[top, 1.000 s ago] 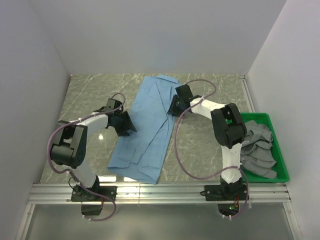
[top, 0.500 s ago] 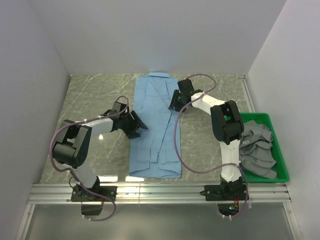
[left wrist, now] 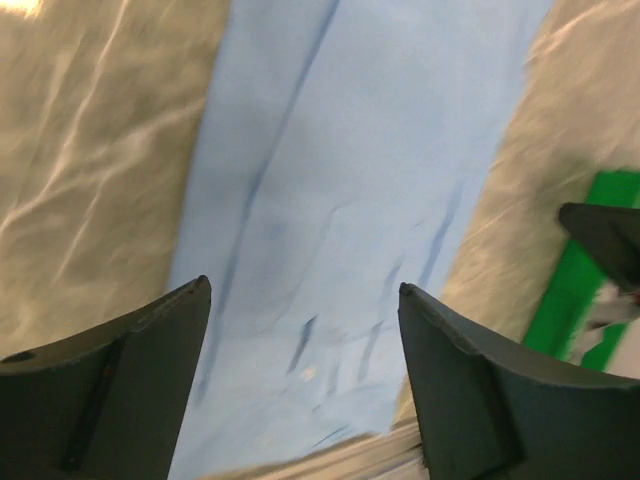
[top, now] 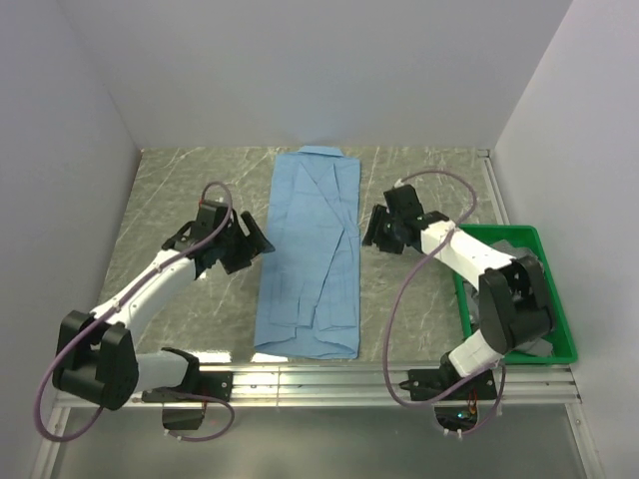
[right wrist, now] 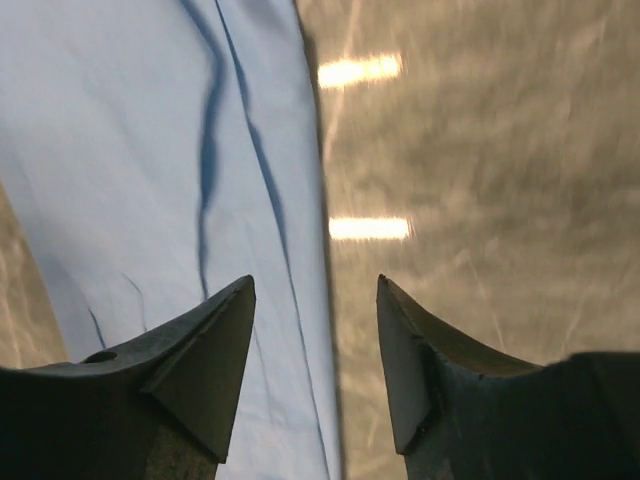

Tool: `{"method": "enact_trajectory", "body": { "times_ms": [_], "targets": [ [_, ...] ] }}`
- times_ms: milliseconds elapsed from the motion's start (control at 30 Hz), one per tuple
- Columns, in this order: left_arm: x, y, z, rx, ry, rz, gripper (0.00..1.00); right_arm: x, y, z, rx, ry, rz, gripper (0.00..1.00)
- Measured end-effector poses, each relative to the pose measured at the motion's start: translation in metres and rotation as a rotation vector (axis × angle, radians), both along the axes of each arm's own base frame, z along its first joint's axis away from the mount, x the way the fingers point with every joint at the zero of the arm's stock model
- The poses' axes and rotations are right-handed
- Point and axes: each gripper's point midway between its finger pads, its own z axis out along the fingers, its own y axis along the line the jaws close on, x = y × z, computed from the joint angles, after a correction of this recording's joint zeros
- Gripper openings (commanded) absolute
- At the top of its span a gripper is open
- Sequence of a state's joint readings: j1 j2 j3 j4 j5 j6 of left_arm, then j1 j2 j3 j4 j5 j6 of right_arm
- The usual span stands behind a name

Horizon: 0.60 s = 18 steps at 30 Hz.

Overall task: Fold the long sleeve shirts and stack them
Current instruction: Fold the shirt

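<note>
One light blue long sleeve shirt (top: 310, 259) lies flat in the middle of the table as a long narrow strip, collar at the far end, sleeves folded in over it. My left gripper (top: 258, 239) hovers just off its left edge, open and empty. In the left wrist view the gripper (left wrist: 304, 286) looks down on the blue cloth (left wrist: 340, 200). My right gripper (top: 375, 230) hangs a little off the right edge, also open and empty. Its wrist view shows the gripper (right wrist: 315, 281) over the shirt's right border (right wrist: 150, 150) and bare table.
A green tray (top: 509, 231) holding a pile of grey clothes (top: 514, 289) stands at the right near edge. White walls close in the marble table (top: 180, 190) on three sides. A metal rail (top: 319, 379) runs along the front.
The shirt went from lying skewed to lying straight and narrow. Both grippers let go of it, opened wider and drew back outward from its edges.
</note>
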State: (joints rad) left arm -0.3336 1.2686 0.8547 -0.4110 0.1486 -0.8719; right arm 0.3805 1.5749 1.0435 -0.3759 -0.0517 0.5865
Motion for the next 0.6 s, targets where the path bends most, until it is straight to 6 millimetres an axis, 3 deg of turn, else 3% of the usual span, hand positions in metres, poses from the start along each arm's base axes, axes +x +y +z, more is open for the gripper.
{"method": "enact_trajectory", "body": {
  "times_ms": [100,233,300,400,600],
  "targets": [
    [-0.029,0.008,-0.024,0.038,0.075,-0.043,0.75,-0.032,0.004,-0.014,0.003,0.059,0.036,0.53],
    [-0.076,0.020,-0.065,0.085,0.247,-0.086,0.70,-0.075,0.026,-0.035,0.007,0.160,0.130,0.46],
    [-0.091,0.023,-0.074,0.094,0.296,-0.098,0.68,-0.091,0.037,-0.039,0.010,0.195,0.174,0.41],
    [-0.100,0.024,-0.080,0.093,0.323,-0.114,0.64,-0.097,0.046,-0.046,0.009,0.222,0.201,0.35],
    [-0.100,0.020,-0.089,0.083,0.352,-0.131,0.63,-0.084,0.053,-0.069,-0.027,0.291,0.198,0.31]
  ]
}}
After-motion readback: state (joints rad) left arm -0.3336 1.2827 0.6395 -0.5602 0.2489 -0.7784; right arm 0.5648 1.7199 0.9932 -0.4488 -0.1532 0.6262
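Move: The spot on the shirt's right edge that my right hand goes for lies about 8 cm back, 6 cm left and 9 cm below it. The near hem's middle is some 29 cm back and 18 cm left of that hand, the collar roughly 30 cm ahead and 16 cm left. My left hand's spot on the left edge is about 10 cm back, 1 cm right and 11 cm below; from that hand the near hem's middle lies 24 cm back and 13 cm right. I bring both hands back along the shirt's sides and down. My right goes about 10 cm back, edging left in over the right border, then sinks straight on to 7 cm lower while its fingers close to a narrow gap at the cloth. My left travels 10 cm back and 9 cm down to the left edge, fingers part-closing but still open; both wrists tip some 20 degrees more steeply down. ##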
